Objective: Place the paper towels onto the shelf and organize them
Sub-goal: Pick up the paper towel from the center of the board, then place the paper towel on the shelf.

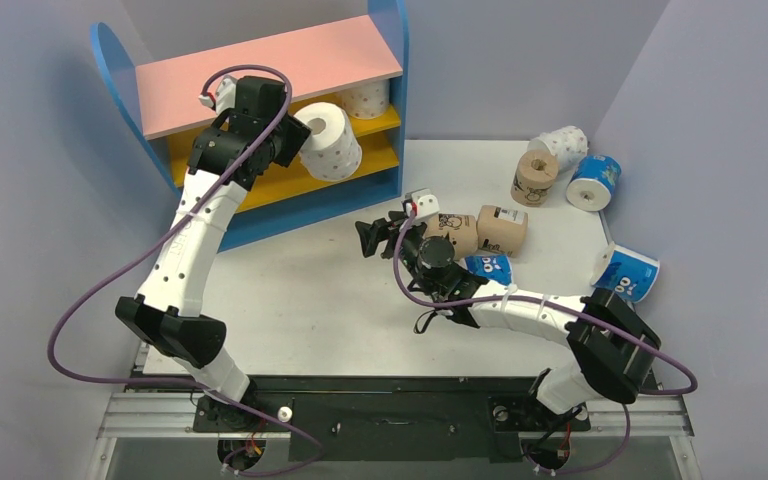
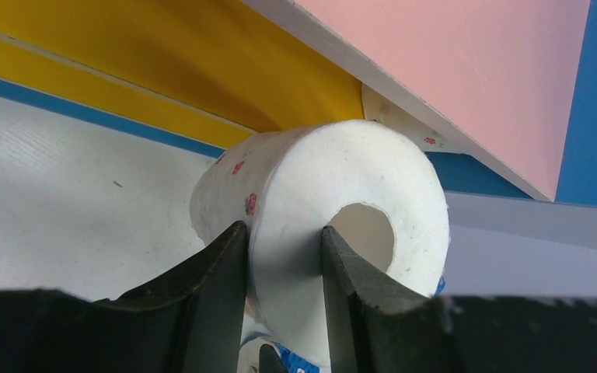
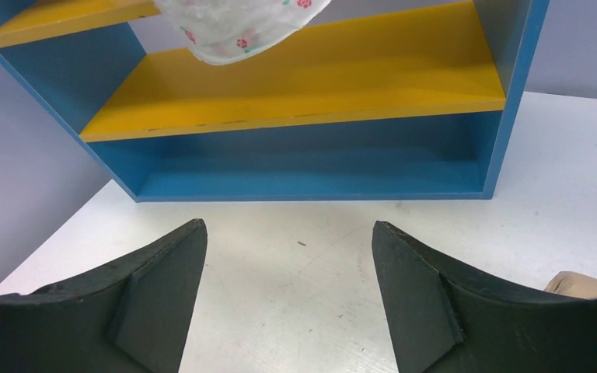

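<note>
My left gripper [image 1: 298, 142] is shut on a white dotted paper towel roll [image 1: 330, 141], held in the air in front of the shelf [image 1: 260, 70] at its right half. In the left wrist view one of its fingers [image 2: 221, 268] lies on the roll's [image 2: 319, 186] outside and the other at the hollow core, pinching the wall. A second white dotted roll [image 1: 368, 98] stands on the upper yellow board. My right gripper [image 1: 375, 237] hovers open over the table, facing the shelf [image 3: 319, 78], with nothing between its fingers [image 3: 163, 272].
Loose rolls lie on the table to the right: two tan [image 1: 453, 234] [image 1: 501, 228] and a blue one [image 1: 487, 267] by my right wrist, another blue one [image 1: 628, 272] at the right edge, and a tan [image 1: 534, 178], white [image 1: 564, 146] and blue roll [image 1: 594, 181] at the back right.
</note>
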You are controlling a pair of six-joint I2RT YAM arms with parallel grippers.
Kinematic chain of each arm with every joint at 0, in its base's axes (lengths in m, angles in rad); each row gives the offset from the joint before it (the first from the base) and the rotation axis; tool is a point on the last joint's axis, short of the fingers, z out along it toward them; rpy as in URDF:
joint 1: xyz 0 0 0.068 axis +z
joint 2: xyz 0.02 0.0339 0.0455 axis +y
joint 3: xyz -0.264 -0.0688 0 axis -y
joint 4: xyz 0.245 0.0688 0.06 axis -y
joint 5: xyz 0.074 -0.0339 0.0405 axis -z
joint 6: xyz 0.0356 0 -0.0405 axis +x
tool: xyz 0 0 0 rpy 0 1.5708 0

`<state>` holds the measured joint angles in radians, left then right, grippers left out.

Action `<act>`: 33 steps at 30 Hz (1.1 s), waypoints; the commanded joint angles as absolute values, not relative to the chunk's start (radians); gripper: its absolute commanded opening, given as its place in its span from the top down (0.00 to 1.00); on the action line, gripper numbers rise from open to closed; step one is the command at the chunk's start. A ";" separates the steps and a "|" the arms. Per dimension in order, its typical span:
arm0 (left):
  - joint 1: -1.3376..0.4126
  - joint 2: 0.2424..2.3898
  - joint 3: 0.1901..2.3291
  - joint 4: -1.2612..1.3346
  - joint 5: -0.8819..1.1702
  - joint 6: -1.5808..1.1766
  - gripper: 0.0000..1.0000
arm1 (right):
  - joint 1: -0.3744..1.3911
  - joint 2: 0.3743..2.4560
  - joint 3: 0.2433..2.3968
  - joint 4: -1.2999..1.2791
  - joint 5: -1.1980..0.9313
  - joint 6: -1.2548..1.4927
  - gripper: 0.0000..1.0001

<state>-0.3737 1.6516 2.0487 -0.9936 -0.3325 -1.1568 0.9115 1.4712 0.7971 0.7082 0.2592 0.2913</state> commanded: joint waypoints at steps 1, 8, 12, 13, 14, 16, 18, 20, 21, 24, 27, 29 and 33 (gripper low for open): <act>-0.365 1.647 2.104 -0.970 -0.358 -1.185 1.00 | 0.912 1.461 0.825 0.790 0.282 0.272 0.27; -0.384 1.648 2.122 -1.003 -0.357 -1.166 1.00 | 0.890 1.423 0.814 0.745 0.268 0.298 0.27; -0.396 1.647 2.131 -1.041 -0.366 -1.154 1.00 | 0.887 1.384 0.781 0.734 0.268 0.305 0.27; -0.403 1.642 2.130 -1.044 -0.368 -1.152 1.00 | 0.887 1.373 0.771 0.729 0.270 0.308 0.27; -0.407 1.638 2.120 -1.046 -0.370 -1.151 1.00 | 0.886 1.366 0.764 0.725 0.271 0.310 0.27; -0.421 1.621 2.091 -1.037 -0.375 -1.149 1.00 | 0.887 1.345 0.742 0.723 0.277 0.318 0.27; -0.430 1.609 2.075 -1.033 -0.379 -1.148 1.00 | 0.886 1.324 0.721 0.724 0.282 0.320 0.27; -0.433 1.609 2.080 -1.042 -0.384 -1.145 1.00 | 0.886 1.305 0.701 0.722 0.289 0.321 0.27; -0.434 1.611 2.086 -1.046 -0.387 -1.143 1.00 | 0.887 1.293 0.691 0.720 0.294 0.322 0.27; -0.446 1.624 2.138 -1.082 -0.415 -1.131 1.00 | 0.886 1.265 0.660 0.720 0.306 0.330 0.27; -0.450 1.661 2.220 -1.126 -0.438 -1.111 1.00 | 0.886 1.246 0.641 0.717 0.314 0.333 0.27; -0.450 1.694 2.289 -1.171 -0.454 -1.101 1.00 | 0.885 1.234 0.633 0.709 0.316 0.336 0.27; -0.451 1.742 2.385 -1.235 -0.469 -1.088 1.00 | 0.887 1.208 0.616 0.700 0.320 0.344 0.28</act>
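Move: The left hand already holds a white flowered paper towel just outside the shelf. The free slot on the upper yellow board lies about 10 cm ahead, 3 cm right and slightly lower; the placed white roll beside it is some 14 cm ahead and 13 cm right. From the empty right hand, the left brown roll is about 12 cm ahead, 18 cm right, 19 cm below; the blue roll is 2 cm ahead and 24 cm right. The left fingers keep their pinch on the white roll's wall as the hand eases back about 2.5 cm from the shelf, drifting right, then lifts roughly 3 cm at the end, rolling a little left-side-up. The open right hand, touching nothing, swings some 5 cm right towards the brown rolls, rising before it sinks again and drawing back slightly. ##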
